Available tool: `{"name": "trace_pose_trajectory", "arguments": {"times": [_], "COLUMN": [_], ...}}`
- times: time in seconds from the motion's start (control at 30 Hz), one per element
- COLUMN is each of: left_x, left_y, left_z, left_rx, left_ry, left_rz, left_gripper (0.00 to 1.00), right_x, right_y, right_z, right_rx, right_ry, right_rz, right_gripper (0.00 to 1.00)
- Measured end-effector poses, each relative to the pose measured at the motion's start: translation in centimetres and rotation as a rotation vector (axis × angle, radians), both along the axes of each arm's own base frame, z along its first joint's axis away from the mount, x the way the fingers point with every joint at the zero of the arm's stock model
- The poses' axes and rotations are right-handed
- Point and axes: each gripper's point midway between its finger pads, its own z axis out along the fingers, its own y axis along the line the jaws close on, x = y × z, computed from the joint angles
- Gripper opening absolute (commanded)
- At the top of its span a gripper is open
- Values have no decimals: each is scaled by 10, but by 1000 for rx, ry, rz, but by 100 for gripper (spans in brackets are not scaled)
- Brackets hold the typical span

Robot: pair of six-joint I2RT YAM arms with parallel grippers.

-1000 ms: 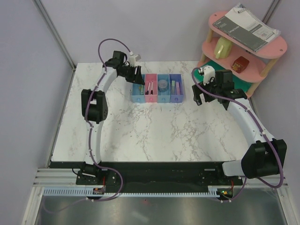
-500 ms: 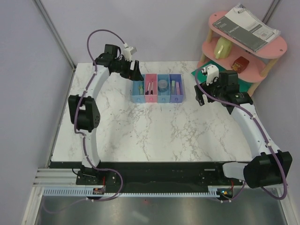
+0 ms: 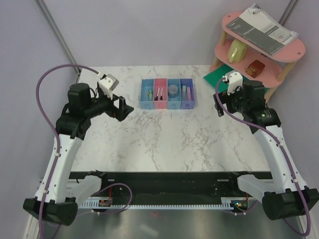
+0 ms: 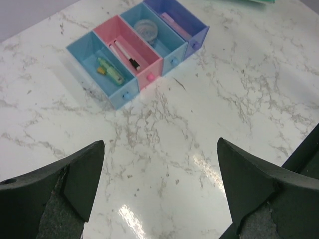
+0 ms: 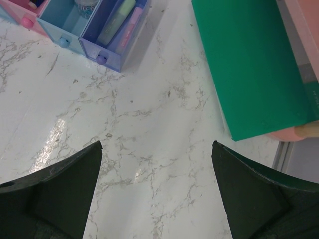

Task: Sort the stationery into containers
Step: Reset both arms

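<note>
The joined row of four trays (image 3: 168,105) stands at the back middle of the marble table. In the left wrist view the left blue tray (image 4: 84,50) holds a pale green marker (image 4: 110,70). The pink tray holds a black-and-white pen (image 4: 124,54). The third tray holds the grey roll (image 4: 145,27). The purple-blue tray holds a pale green marker (image 5: 116,21) and a pink-purple marker (image 5: 131,25). My left gripper (image 3: 123,108) is open and empty, left of the trays and above the table. My right gripper (image 3: 220,103) is open and empty, right of the trays.
A pink tiered shelf (image 3: 294,49) stands at the back right with a grey spiral notebook (image 3: 261,29) on top and small objects on its middle tier. A flat green mat (image 5: 249,64) lies under it, right of the trays.
My left arm has pulled away from the trays, swinging left and toward the near side. My right arm has drawn back a little to the right.
</note>
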Motion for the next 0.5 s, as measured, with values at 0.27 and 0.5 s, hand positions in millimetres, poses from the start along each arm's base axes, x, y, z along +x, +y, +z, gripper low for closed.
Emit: {"name": "trace_pose_trajectory", "arguments": {"times": [0.27,0.5], "left_x": [-21,-21], "left_y": [17,23], "left_z": [-48,-65], "left_rx": [45,82], "left_ry": [47,71], "left_rz": [73,93], "left_gripper": [100,100], "right_x": [-15,-35], "right_y": [-10,-6], "right_z": [18,33], "right_rx": [-17,10], "right_ry": [-59,-105], "right_rz": [-40,-3], "right_gripper": [98,98]}}
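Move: The filled light blue drawer lies about 22 cm ahead of the empty left hand, 8 cm to its right and some 27 cm below; the pink drawer is about 7 cm to the right of that drawer, level with it. From the right hand, the purple drawer lies about 19 cm ahead, 13 cm left and 21 cm down, and the green sheet about 20 cm ahead, 9 cm right and 22 cm down. Touching nothing, the left hand sinks about 6 cm over bare marble in front of the drawers, first easing a little back and left, then settling to a stop. The right hand meanwhile draws back and up away from the purple drawer, 3 cm or so each way, its fingers tilting slightly up. Both grippers stay wide open. ##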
